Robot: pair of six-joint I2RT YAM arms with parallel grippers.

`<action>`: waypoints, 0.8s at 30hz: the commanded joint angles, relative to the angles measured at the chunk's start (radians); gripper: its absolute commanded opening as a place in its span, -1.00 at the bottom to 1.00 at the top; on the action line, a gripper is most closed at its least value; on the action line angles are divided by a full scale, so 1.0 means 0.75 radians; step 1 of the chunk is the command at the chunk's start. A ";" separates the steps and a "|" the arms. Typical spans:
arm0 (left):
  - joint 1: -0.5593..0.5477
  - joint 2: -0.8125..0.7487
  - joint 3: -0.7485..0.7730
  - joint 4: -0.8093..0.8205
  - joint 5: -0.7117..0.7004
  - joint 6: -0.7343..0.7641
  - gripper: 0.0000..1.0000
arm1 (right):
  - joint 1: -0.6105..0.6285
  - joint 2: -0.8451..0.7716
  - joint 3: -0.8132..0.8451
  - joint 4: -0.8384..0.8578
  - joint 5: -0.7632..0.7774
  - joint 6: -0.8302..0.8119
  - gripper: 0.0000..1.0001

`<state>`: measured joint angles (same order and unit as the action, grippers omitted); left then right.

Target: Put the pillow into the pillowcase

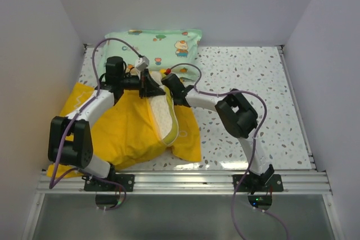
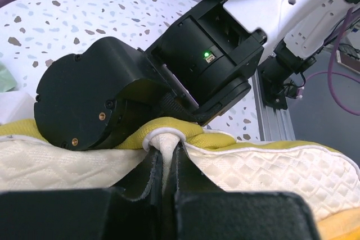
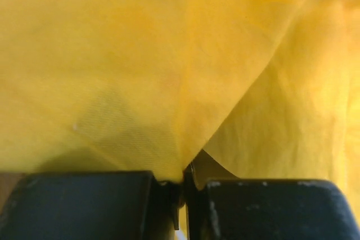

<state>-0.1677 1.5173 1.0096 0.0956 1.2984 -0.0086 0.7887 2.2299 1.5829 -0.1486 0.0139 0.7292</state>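
The cream-white quilted pillow (image 1: 164, 114) with its yellow edge band stands on edge, partly inside the bright yellow pillowcase (image 1: 126, 130) spread at the front left of the table. My left gripper (image 1: 147, 85) is shut on a pinch of the pillow's top edge, seen close in the left wrist view (image 2: 164, 149) where the pillow (image 2: 264, 170) fills the foreground. My right gripper (image 1: 171, 89) sits just right of it, shut on a fold of the pillowcase fabric (image 3: 169, 71); its jaws (image 3: 183, 181) pinch the yellow cloth.
A mint-green cartoon-print pillow (image 1: 160, 45) lies at the back of the speckled table (image 1: 247, 82). White walls enclose three sides. An aluminium rail (image 1: 185, 181) runs along the near edge. Purple cables loop over both arms.
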 commanded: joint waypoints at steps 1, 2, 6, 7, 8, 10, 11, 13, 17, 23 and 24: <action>0.007 -0.109 0.034 0.180 0.140 -0.005 -1.00 | -0.043 0.009 -0.116 -0.290 0.147 -0.119 -1.00; 0.011 -0.109 0.045 0.062 0.140 0.056 -1.00 | -0.068 -0.017 -0.112 -0.323 0.139 -0.136 -1.00; 0.023 -0.054 0.165 -0.570 0.063 0.708 -1.00 | -0.213 -0.171 -0.200 -0.346 0.104 -0.219 -1.00; 0.023 -0.031 0.198 -0.709 0.044 0.838 -1.00 | -0.231 -0.224 -0.233 -0.354 0.090 -0.232 -1.00; 0.023 0.020 0.253 -0.931 0.020 0.947 -1.00 | -0.260 -0.245 -0.251 -0.360 0.082 -0.256 -1.00; 0.023 0.069 0.288 -1.062 -0.078 1.118 -1.00 | -0.282 -0.302 -0.304 -0.368 0.041 -0.275 -1.00; 0.023 0.106 0.304 -1.141 -0.113 1.158 -1.00 | -0.293 -0.318 -0.317 -0.375 0.016 -0.295 -1.00; 0.021 0.135 0.284 -1.136 -0.248 1.204 -1.00 | -0.307 -0.391 -0.368 -0.369 -0.014 -0.324 -1.00; -0.048 0.220 0.272 -1.156 -0.483 1.216 -1.00 | -0.362 -0.525 -0.433 -0.264 -0.222 -0.363 -1.00; -0.224 0.323 0.190 -1.126 -0.669 1.225 -1.00 | -0.475 -0.619 -0.311 -0.319 -0.403 -0.432 -1.00; -0.249 0.329 0.160 -1.087 -0.751 1.208 -1.00 | -0.485 -0.633 -0.301 -0.319 -0.409 -0.438 -1.00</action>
<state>-0.3191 1.7275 1.1984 -0.6674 1.0210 0.8661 0.5056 1.8534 1.3022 -0.3370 -0.2878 0.4778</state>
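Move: The right hand, already pinching the yellow pillowcase's rim low beneath the pillow, has the cream pillow's middle some 7 cm back and 9 cm above it, with no sideways offset. The case's loose lower flap lies about 18 cm back and 11 cm to its right; the green pillow is about 20 cm ahead and 5 cm left. From the left hand, holding the pillow edge high, the pinched rim is roughly 6 cm ahead, level sideways, and 19 cm down. Rightward first, the right hand drags the pinched pillowcase rim about 14 cm out from under the pillow at nearly constant height, then lifts it some 6 cm beside the pillow's right side. Meanwhile the left hand keeps its pinch on the pillow edge and lowers it about 11 cm, mostly in the second half, its fingers tipping some 20 degrees further downward. ##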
